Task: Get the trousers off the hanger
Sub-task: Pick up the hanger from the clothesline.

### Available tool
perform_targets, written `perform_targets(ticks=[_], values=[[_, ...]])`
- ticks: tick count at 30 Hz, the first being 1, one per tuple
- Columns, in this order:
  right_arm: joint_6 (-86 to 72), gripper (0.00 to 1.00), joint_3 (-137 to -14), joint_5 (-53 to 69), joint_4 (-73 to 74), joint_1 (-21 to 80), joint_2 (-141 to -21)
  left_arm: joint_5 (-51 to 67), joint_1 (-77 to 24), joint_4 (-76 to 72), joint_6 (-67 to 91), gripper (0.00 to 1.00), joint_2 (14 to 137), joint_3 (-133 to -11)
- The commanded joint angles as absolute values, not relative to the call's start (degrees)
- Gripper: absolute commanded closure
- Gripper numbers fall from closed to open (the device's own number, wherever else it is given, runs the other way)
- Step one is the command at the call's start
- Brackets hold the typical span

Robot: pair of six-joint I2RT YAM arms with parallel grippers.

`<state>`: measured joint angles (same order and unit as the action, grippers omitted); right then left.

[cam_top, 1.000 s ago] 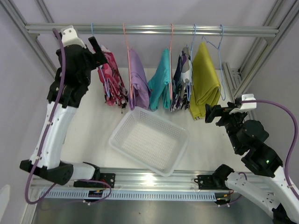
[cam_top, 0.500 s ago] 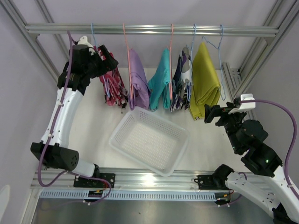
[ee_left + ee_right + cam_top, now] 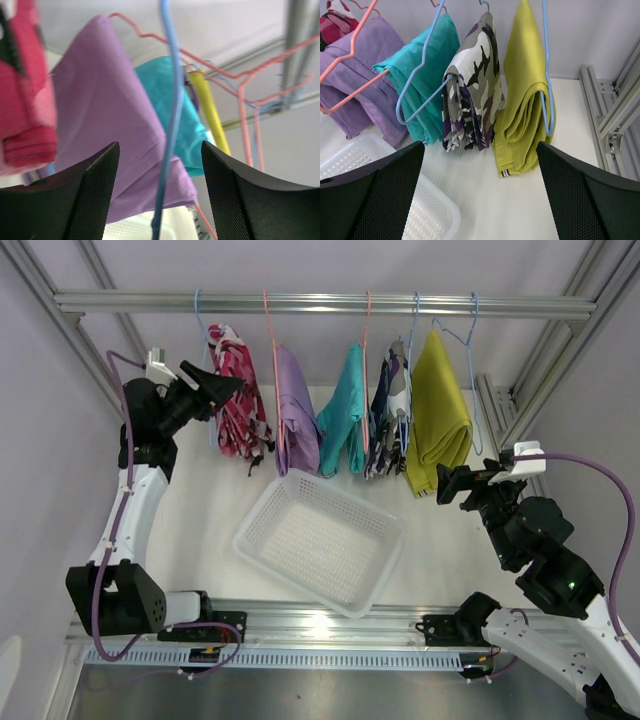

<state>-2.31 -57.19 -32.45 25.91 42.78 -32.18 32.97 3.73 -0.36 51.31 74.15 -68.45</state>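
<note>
Five trousers hang on wire hangers from the rail (image 3: 330,303): pink-red patterned (image 3: 238,405), lilac (image 3: 295,410), teal (image 3: 345,410), camouflage (image 3: 385,420) and mustard (image 3: 440,410). My left gripper (image 3: 222,388) points right at the pink-red pair. In the left wrist view its open jaws (image 3: 160,150) straddle the thin blue hanger wire (image 3: 170,125) without touching it, with the pink-red trousers (image 3: 25,100) at far left. My right gripper (image 3: 447,483) stands open and empty near the mustard pair's lower edge (image 3: 525,90); in its own view the gripper (image 3: 480,147) faces the camouflage pair (image 3: 475,85).
A white perforated basket (image 3: 260,515) lies on the table below the hanging clothes, its corner (image 3: 435,215) close under my right gripper. Aluminium frame posts (image 3: 545,390) rise at the right and the left, and the back wall is just behind the rail.
My left arm has swung down and to the right, so its gripper now points sideways at the pink-red trousers, with narrower jaws. That pair has shifted slightly up and left. The right arm is still.
</note>
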Motion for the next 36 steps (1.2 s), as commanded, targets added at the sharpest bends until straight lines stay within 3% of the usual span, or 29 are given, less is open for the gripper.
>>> perform_targets(ticks=[1, 7, 10, 17, 25, 31, 36], values=[[-1.8, 0.01, -57.3, -32.2, 25.2, 43.2, -31.8, 40.7, 5.0, -17.4, 59.8, 0.30, 71.6, -66.7], [-1.8, 0.01, -57.1, -32.0, 25.3, 43.3, -32.0, 46.4, 6.5, -29.6, 69.3, 0.36, 73.4, -65.7], [-1.7, 0.01, -57.1, -31.9, 25.3, 43.5, -32.1, 46.8, 6.7, -27.6, 68.7, 0.40, 74.2, -67.2], [-1.8, 0.01, -57.0, -31.7, 25.3, 43.5, -32.1, 48.2, 7.2, -19.3, 62.3, 0.99, 76.8, -73.6], [-2.1, 0.01, -56.5, -31.3, 25.2, 43.6, -32.3, 45.5, 7.4, -15.1, 57.2, 1.00, 72.3, -74.8], [-2.3, 0.00, -56.3, -31.1, 25.4, 43.6, -32.3, 40.7, 7.3, -2.0, 50.7, 1.00, 70.0, -89.0], [-2.5, 0.01, -55.9, -31.3, 25.6, 43.8, -31.8, 38.9, 7.3, 3.3, 49.2, 1.00, 69.7, -92.7]])
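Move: The near side wire of the blue hanger already runs between the left hand's open fingers, its gripping spot about 4 cm above and 1 cm to the right. The red camo trousers hang some 8 cm ahead, 2 cm right and 10 cm lower; the purple trousers are equally far ahead and low, 14 cm right. The clothesline passes roughly 12 cm ahead and 16 cm above. From the right hand that wire is about 18 cm ahead, 39 cm left and 4 cm up. The left hand rises about 5 cm, pinches the blue hanger's near wire, then lifts it some 7 cm. ##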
